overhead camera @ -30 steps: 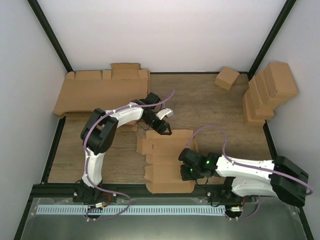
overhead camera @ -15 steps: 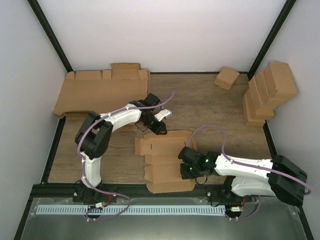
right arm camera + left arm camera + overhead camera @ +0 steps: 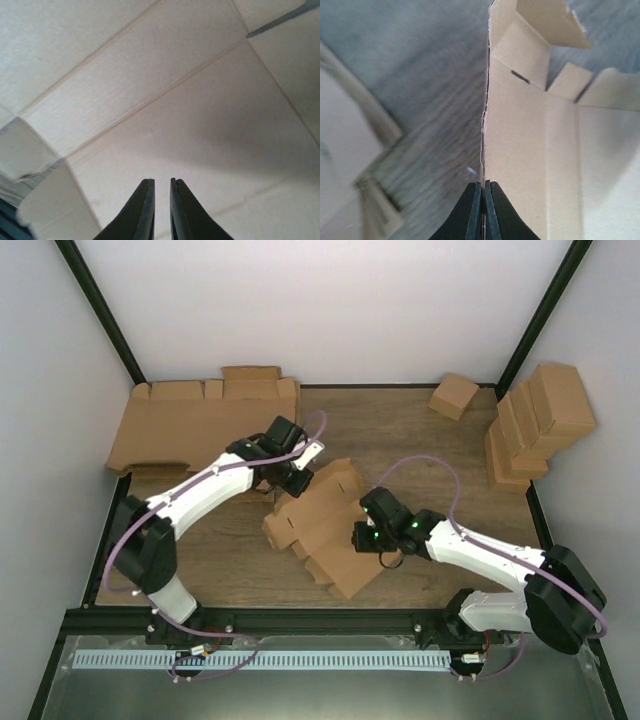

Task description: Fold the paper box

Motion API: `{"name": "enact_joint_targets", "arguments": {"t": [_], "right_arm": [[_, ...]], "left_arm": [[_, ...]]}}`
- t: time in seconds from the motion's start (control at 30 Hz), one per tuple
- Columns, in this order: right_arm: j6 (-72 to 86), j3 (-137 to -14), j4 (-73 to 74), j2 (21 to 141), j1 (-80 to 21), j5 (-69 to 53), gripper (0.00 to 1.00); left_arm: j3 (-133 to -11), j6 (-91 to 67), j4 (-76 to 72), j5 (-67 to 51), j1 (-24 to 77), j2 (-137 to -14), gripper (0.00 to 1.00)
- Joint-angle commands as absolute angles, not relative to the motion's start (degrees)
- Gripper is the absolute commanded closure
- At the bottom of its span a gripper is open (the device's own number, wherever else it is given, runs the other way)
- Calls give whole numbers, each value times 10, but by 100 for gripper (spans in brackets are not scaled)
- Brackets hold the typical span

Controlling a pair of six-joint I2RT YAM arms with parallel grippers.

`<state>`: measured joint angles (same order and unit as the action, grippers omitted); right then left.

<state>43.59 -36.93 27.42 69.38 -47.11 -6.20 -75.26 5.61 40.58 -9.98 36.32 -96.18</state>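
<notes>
The paper box (image 3: 325, 525) is a flat brown die-cut piece with flaps and crease lines, lying skewed in the middle of the table with its far edge raised. My left gripper (image 3: 297, 480) is shut on that far edge. In the left wrist view its jaws (image 3: 484, 184) pinch the thin cardboard edge, and the box (image 3: 530, 150) runs on to the right. My right gripper (image 3: 362, 540) hovers over the right part of the sheet. In the right wrist view it (image 3: 162, 181) stands open by a narrow gap with nothing in it, above the creased box (image 3: 165, 100).
Large notched cardboard sheets (image 3: 200, 425) lie at the back left, close to my left arm. A small cube-like carton (image 3: 454, 396) sits at the back, and several stacked cartons (image 3: 535, 425) lean against the right wall. Black frame rails edge the wooden table (image 3: 410, 450).
My left gripper closed on the box's far edge and pulled it up and left, so the sheet turned and tilted. My right gripper moved from the box's near right side toward its middle and parted slightly.
</notes>
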Motion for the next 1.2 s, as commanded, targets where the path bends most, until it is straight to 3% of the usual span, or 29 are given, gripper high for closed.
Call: {"name": "enact_joint_targets", "arguments": {"t": [0.0,0.17,0.27,0.53,0.83,1.17], "right_arm": [[410,-430,218,696,-441,-87,86],[499,-475,151,685,-433,-85,74],[584,-506,137,690,-432,-50,62],[742,-511,73,710,-427,-6,48],[768,-518,-28,780,-410,-124,48],[770,-533,-32,829,-409,-149,52]], "left_arm": [[-751,46,412,1,366,-889,96],[-721,45,399,61,398,-843,96],[-690,35,382,107,425,-826,96],[-622,12,335,133,464,-773,96],[-580,7,310,143,491,-750,96],[-571,10,301,149,511,-743,96]]}}
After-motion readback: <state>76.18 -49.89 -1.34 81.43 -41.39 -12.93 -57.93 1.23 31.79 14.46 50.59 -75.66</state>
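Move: The right hand goes for the free far stretch of the raised box edge, about 16 cm ahead of it, 7 cm to its left and 7 cm higher. The flat box's middle lies some 2 cm ahead, 6 cm left and 3 cm below. From the left hand, already pinching this edge, that stretch is about 4 cm ahead, 6 cm right, level; the cardboard stack's middle is roughly 13 cm ahead, 21 cm left, 9 cm below. Keeping its pinch on the box edge, the left hand lifts it about 7 cm, then draws it some 5 cm back and partly down, its fingertips swinging forward. Meanwhile the right hand climbs off the panel, forward and left to the free edge beside that grip, opening about halfway and rolling left side up, then sinks slightly with its fingers astride the edge, not yet closing. ##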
